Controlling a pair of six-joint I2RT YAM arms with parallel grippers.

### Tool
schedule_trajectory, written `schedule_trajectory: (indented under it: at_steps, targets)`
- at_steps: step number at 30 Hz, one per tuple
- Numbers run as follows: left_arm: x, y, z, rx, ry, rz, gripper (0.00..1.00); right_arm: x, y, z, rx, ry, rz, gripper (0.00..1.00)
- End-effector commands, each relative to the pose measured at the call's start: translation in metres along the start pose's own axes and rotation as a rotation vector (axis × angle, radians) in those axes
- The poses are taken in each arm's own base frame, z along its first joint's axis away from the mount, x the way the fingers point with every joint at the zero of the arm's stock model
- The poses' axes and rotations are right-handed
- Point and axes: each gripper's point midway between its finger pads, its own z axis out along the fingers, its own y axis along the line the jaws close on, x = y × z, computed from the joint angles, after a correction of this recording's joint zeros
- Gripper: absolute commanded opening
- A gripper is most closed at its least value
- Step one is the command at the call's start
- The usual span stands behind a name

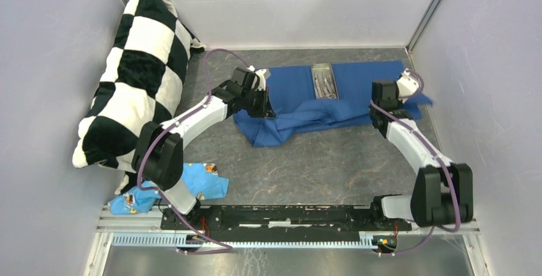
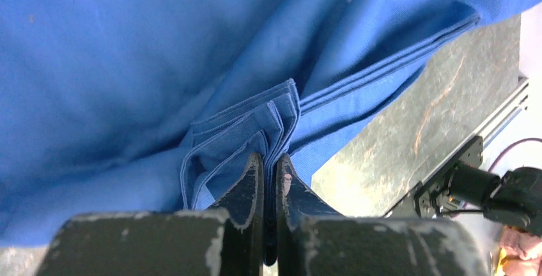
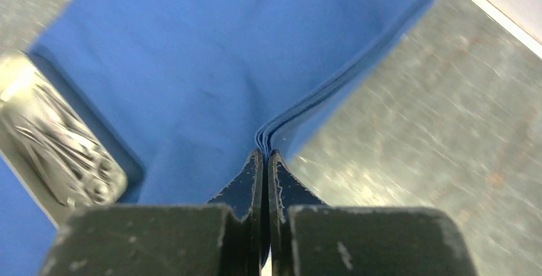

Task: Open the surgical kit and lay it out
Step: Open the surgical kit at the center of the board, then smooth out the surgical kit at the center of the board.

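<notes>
The surgical kit's dark blue cloth wrap (image 1: pixel 358 100) lies partly spread at the back of the table, its near left part still bunched in folds. On it stands the small steel tray (image 1: pixel 324 81) holding thin silver instruments (image 1: pixel 325 86). My left gripper (image 1: pixel 263 102) is at the wrap's left side. In the left wrist view this gripper (image 2: pixel 269 158) is shut on several stacked cloth edges (image 2: pixel 255 119). My right gripper (image 1: pixel 412 94) is at the wrap's right end. Seen from the right wrist, the right gripper (image 3: pixel 265 153) pinches the layered cloth edge (image 3: pixel 307 107), with the tray (image 3: pixel 57 154) blurred at the left.
A black-and-white checkered pillow (image 1: pixel 137 71) leans against the left wall. A light blue patterned cloth scrap (image 1: pixel 192 183) lies by the left arm's base. Grey walls close in the left, back and right sides. The arms' mounting rail (image 1: pixel 287 215) runs along the near edge.
</notes>
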Motion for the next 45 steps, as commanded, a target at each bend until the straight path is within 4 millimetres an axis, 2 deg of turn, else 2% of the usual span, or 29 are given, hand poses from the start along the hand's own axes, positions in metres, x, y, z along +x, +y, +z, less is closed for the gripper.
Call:
schedule_trajectory:
  at_steps: [1, 5, 10, 11, 13, 15, 16, 18, 20, 21, 23, 25, 27, 30, 32, 35, 38, 41, 45]
  targets:
    - [0.028, -0.003, -0.029, 0.003, 0.010, 0.021, 0.02, 0.009, -0.046, -0.026, 0.066, -0.045, -0.012, 0.00]
    - [0.052, -0.009, -0.052, 0.044, 0.009, 0.006, 0.02, 0.028, -0.083, -0.048, 0.099, -0.045, -0.014, 0.00]
    - [0.097, -0.011, -0.077, 0.090, 0.040, -0.032, 0.02, 0.073, -0.126, -0.077, 0.137, 0.061, 0.017, 0.02]
    - [0.105, -0.010, -0.082, 0.088, 0.037, -0.045, 0.02, 0.080, -0.132, -0.082, 0.138, 0.085, 0.025, 0.05]
    - [0.122, -0.007, -0.092, 0.080, 0.034, -0.079, 0.04, 0.095, -0.141, -0.096, 0.126, 0.134, 0.060, 0.19]
    - [0.133, -0.007, -0.104, 0.079, 0.016, -0.110, 0.10, 0.104, -0.142, -0.110, 0.070, 0.165, 0.109, 0.29]
    - [0.131, -0.012, -0.113, 0.085, -0.007, -0.120, 0.16, 0.105, -0.140, -0.116, 0.038, 0.170, 0.136, 0.32]
    - [0.125, -0.020, -0.134, 0.083, -0.050, -0.135, 0.33, 0.100, -0.135, -0.130, -0.033, 0.161, 0.199, 0.34]
    - [0.119, -0.020, -0.158, 0.032, -0.104, -0.150, 0.43, 0.087, -0.129, -0.144, -0.113, 0.123, 0.250, 0.41]
    - [0.116, -0.020, -0.170, 0.009, -0.142, -0.148, 0.50, 0.074, -0.123, -0.152, -0.169, 0.087, 0.251, 0.46]
    - [0.106, -0.021, -0.194, -0.021, -0.230, -0.130, 0.59, 0.051, -0.115, -0.165, -0.242, 0.028, 0.193, 0.57]
    - [0.090, -0.021, -0.215, -0.047, -0.336, -0.121, 0.74, 0.028, -0.101, -0.172, -0.314, -0.022, 0.064, 0.66]
    - [0.073, -0.024, -0.224, -0.039, -0.430, -0.107, 0.83, 0.015, -0.084, -0.170, -0.365, -0.035, -0.071, 0.72]
    - [0.049, -0.031, -0.213, -0.002, -0.486, -0.091, 0.92, 0.009, -0.044, -0.159, -0.484, -0.003, -0.212, 0.78]
    - [0.033, -0.033, -0.189, 0.009, -0.459, -0.092, 0.97, 0.014, -0.015, -0.149, -0.575, 0.035, -0.283, 0.82]
    - [0.005, -0.039, -0.158, 0.026, -0.422, -0.094, 1.00, 0.018, 0.012, -0.123, -0.605, 0.073, -0.355, 0.89]
    - [-0.024, -0.039, -0.123, 0.022, -0.394, -0.080, 1.00, 0.017, 0.028, -0.089, -0.550, 0.100, -0.417, 0.97]
    - [-0.048, -0.027, -0.088, -0.046, -0.340, -0.078, 1.00, 0.015, 0.041, -0.060, -0.498, 0.119, -0.468, 0.98]
    - [-0.080, -0.015, -0.050, -0.106, -0.312, -0.055, 1.00, 0.010, 0.055, -0.022, -0.437, 0.114, -0.534, 0.98]
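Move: Both hands still pinch the blue cloth's loose edge some 7 cm above the board, to be taken to the board's near edge: about 27 cm straight back from the left hand, 31 cm straight back from the right. The instrument tray lies 10 cm ahead and 18 cm right of the left hand, and 5 cm ahead and 16 cm left of the right hand, about 7 cm below both. Both hands draw the held cloth edge back about 15–20 cm, open and rise, then swing forward empty. ##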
